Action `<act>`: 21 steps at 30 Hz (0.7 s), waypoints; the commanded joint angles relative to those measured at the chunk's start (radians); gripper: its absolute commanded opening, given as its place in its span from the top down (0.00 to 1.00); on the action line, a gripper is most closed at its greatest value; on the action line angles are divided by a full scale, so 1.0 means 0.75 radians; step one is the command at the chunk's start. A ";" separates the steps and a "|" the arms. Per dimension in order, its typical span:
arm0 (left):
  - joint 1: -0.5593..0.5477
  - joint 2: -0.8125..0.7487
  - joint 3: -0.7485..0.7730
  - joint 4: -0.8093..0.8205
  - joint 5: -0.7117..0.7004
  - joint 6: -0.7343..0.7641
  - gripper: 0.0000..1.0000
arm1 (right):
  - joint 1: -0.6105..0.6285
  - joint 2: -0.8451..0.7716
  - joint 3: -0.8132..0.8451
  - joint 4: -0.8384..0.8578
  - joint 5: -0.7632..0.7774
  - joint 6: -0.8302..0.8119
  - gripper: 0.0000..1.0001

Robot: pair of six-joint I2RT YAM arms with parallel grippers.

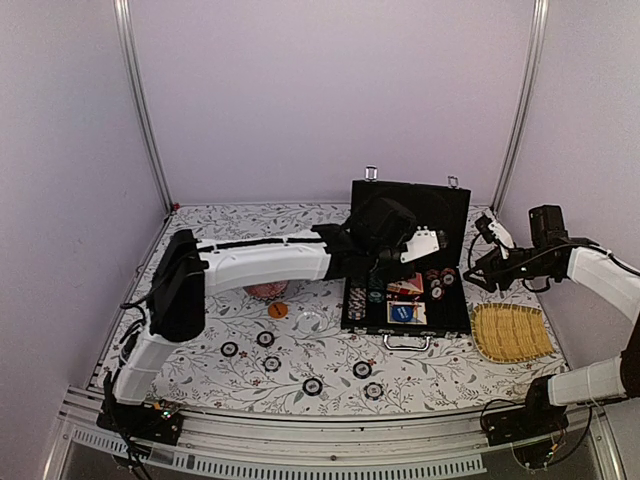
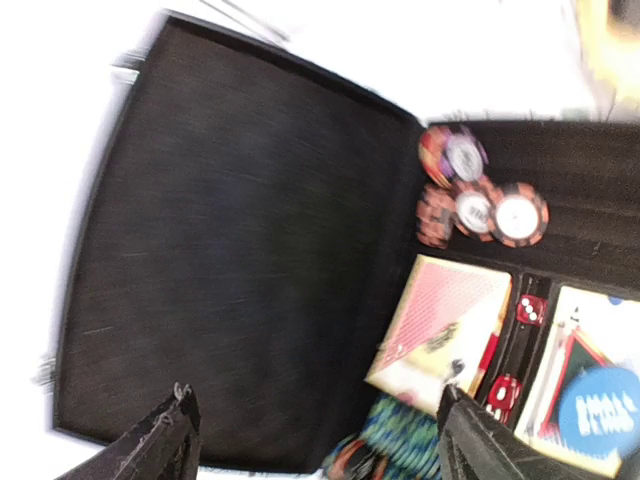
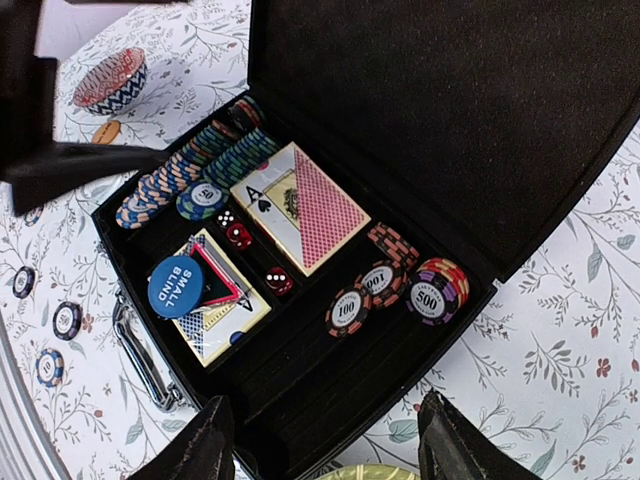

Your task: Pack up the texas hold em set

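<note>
The black briefcase (image 1: 455, 318) lies open at centre right with its lid (image 1: 432, 208) upright. Inside are a red-pink card deck (image 3: 300, 205), rows of poker chips (image 3: 190, 165), a few chips (image 3: 400, 290) along the right slot, red dice (image 3: 238, 236) and a blue disc (image 3: 175, 287). My left gripper (image 1: 378, 272) hovers open over the case's left side, nothing between its fingers (image 2: 165, 440). To the right of the case my right gripper (image 1: 480, 266) is open and empty, its fingers (image 3: 200, 445) by the case's right edge. Several black-and-white chips (image 1: 265, 339) and an orange disc (image 1: 278, 310) lie on the tablecloth.
A pink patterned bowl (image 1: 268, 291) sits left of the case, partly under my left arm. A yellow woven tray (image 1: 511, 332) lies right of the case below my right gripper. The silver handle (image 1: 405, 342) faces the near edge. Metal frame posts (image 1: 140, 100) stand at the back corners.
</note>
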 commanded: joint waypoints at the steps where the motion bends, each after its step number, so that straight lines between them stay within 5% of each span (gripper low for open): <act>1: -0.004 -0.335 -0.193 0.005 0.026 -0.165 0.17 | 0.025 0.047 0.167 -0.106 -0.045 -0.034 0.37; 12: 0.041 -1.044 -1.009 -0.115 -0.059 -0.761 0.17 | 0.419 0.509 0.602 -0.222 0.222 -0.068 0.40; 21: 0.080 -1.408 -1.342 -0.213 -0.201 -1.094 0.17 | 0.565 0.969 0.980 -0.289 0.298 0.042 0.41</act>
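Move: The big blind button lies about 29 cm left of the left hand, 6 cm back and 13 cm below; the bowl is some 3 cm farther left and 8 cm farther out than that button, the clear disc 8 cm right of it and 3 cm nearer. The red card box lies about 17 cm left of the right hand, 5 cm ahead and 10 cm below, with loose red chips 7 cm to its right and green chips 7 cm to its left. The red card box is left lying in the case as the open left hand arcs away, some 24 cm left and 9 cm back towards the big blind button, first climbing, then sinking, and turning counter-clockwise. The right hand swings about 15 cm left and 8 cm forward over the case to above that box, rising slightly before sinking, fingers still open. ##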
